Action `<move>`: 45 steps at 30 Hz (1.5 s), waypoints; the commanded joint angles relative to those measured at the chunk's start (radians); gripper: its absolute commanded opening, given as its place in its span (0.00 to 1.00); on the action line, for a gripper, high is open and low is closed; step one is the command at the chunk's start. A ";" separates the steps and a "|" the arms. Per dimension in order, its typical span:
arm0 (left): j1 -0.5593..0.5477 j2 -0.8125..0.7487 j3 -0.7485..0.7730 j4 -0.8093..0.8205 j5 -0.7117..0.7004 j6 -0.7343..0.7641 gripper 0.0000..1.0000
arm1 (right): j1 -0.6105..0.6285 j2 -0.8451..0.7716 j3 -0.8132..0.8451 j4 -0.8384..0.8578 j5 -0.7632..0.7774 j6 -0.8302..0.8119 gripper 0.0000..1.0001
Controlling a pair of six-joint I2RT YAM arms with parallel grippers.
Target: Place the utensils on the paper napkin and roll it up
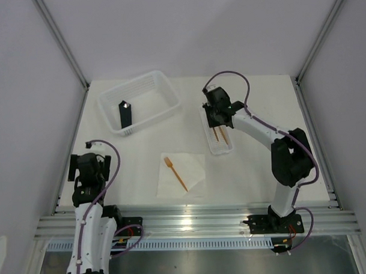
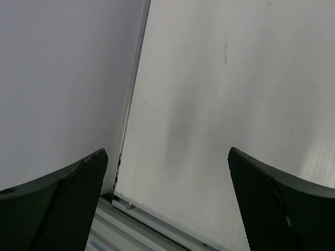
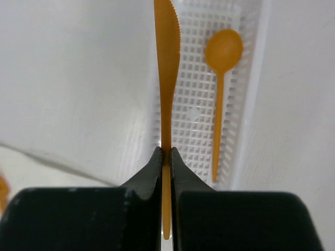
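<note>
The white paper napkin (image 1: pixel 193 168) lies flat near the table's front centre, and an orange fork (image 1: pixel 175 173) rests diagonally on it. My right gripper (image 3: pixel 166 151) is over the narrow white tray (image 3: pixel 196 115), shut on the handle of the orange knife (image 3: pixel 167 68), whose serrated blade points away from me. An orange spoon (image 3: pixel 222 78) lies in the tray to the right of the knife. In the top view the right gripper (image 1: pixel 217 115) hangs over the tray's far end. My left gripper (image 2: pixel 167 151) stands open with nothing in it, above the table's front left corner.
A large white slotted basket (image 1: pixel 151 84) sits at the back left with a black upright block (image 1: pixel 125 114) inside it. The left wall and the table's metal front rail (image 2: pixel 157 222) run close to the left gripper.
</note>
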 commanded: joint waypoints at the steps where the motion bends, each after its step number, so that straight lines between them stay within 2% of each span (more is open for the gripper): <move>1: 0.013 -0.051 0.015 -0.060 0.090 -0.045 1.00 | 0.110 -0.133 0.008 0.016 0.025 0.014 0.00; 3: 0.013 -0.079 0.010 -0.066 0.119 -0.053 0.99 | 0.182 -0.163 -0.081 0.057 -0.013 0.052 0.00; 4: 0.013 -0.087 0.013 -0.071 0.125 -0.059 0.99 | 0.261 -0.183 -0.113 0.074 -0.027 0.094 0.00; 7: 0.013 -0.105 0.015 -0.069 0.147 -0.061 0.99 | 0.384 -0.168 -0.199 0.132 -0.008 0.171 0.00; 11: 0.013 -0.108 0.007 -0.060 0.145 -0.058 1.00 | 0.442 -0.088 -0.190 0.148 -0.012 0.203 0.00; 20: 0.013 -0.101 0.002 -0.059 0.127 -0.056 1.00 | 0.483 -0.065 -0.279 0.224 0.019 0.269 0.00; 23: 0.013 -0.099 0.001 -0.056 0.119 -0.056 1.00 | 0.488 -0.053 -0.304 0.252 -0.014 0.295 0.00; 31: 0.021 -0.093 -0.004 -0.057 0.109 -0.055 1.00 | 0.499 -0.016 -0.296 0.267 0.028 0.310 0.00; 45: 0.067 -0.082 0.001 -0.062 0.113 -0.044 1.00 | 0.495 0.036 -0.261 0.252 0.013 0.336 0.00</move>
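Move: From the right hand, which already holds the knife, the middle of the paper napkin lies about 19 cm back, 14 cm to the left and 10 cm below. The fork lies on it, about 3 cm left of that middle. The spoon is almost directly below in the tray, level fore and aft, about 4 cm to the right and 9 cm down. From the idle left hand, the napkin is roughly 38 cm to the right, 2 cm back and 10 cm down. Keep the knife pinched and swing the right gripper back and left from the tray to the napkin, about 18 cm back and 15 cm left. Rise some 5 cm at first, then sink well below the starting height, turning the hand counter-clockwise roughly 15 degrees. Bring the knife down just right of the fork, alongside it, with the fingers still shut. ##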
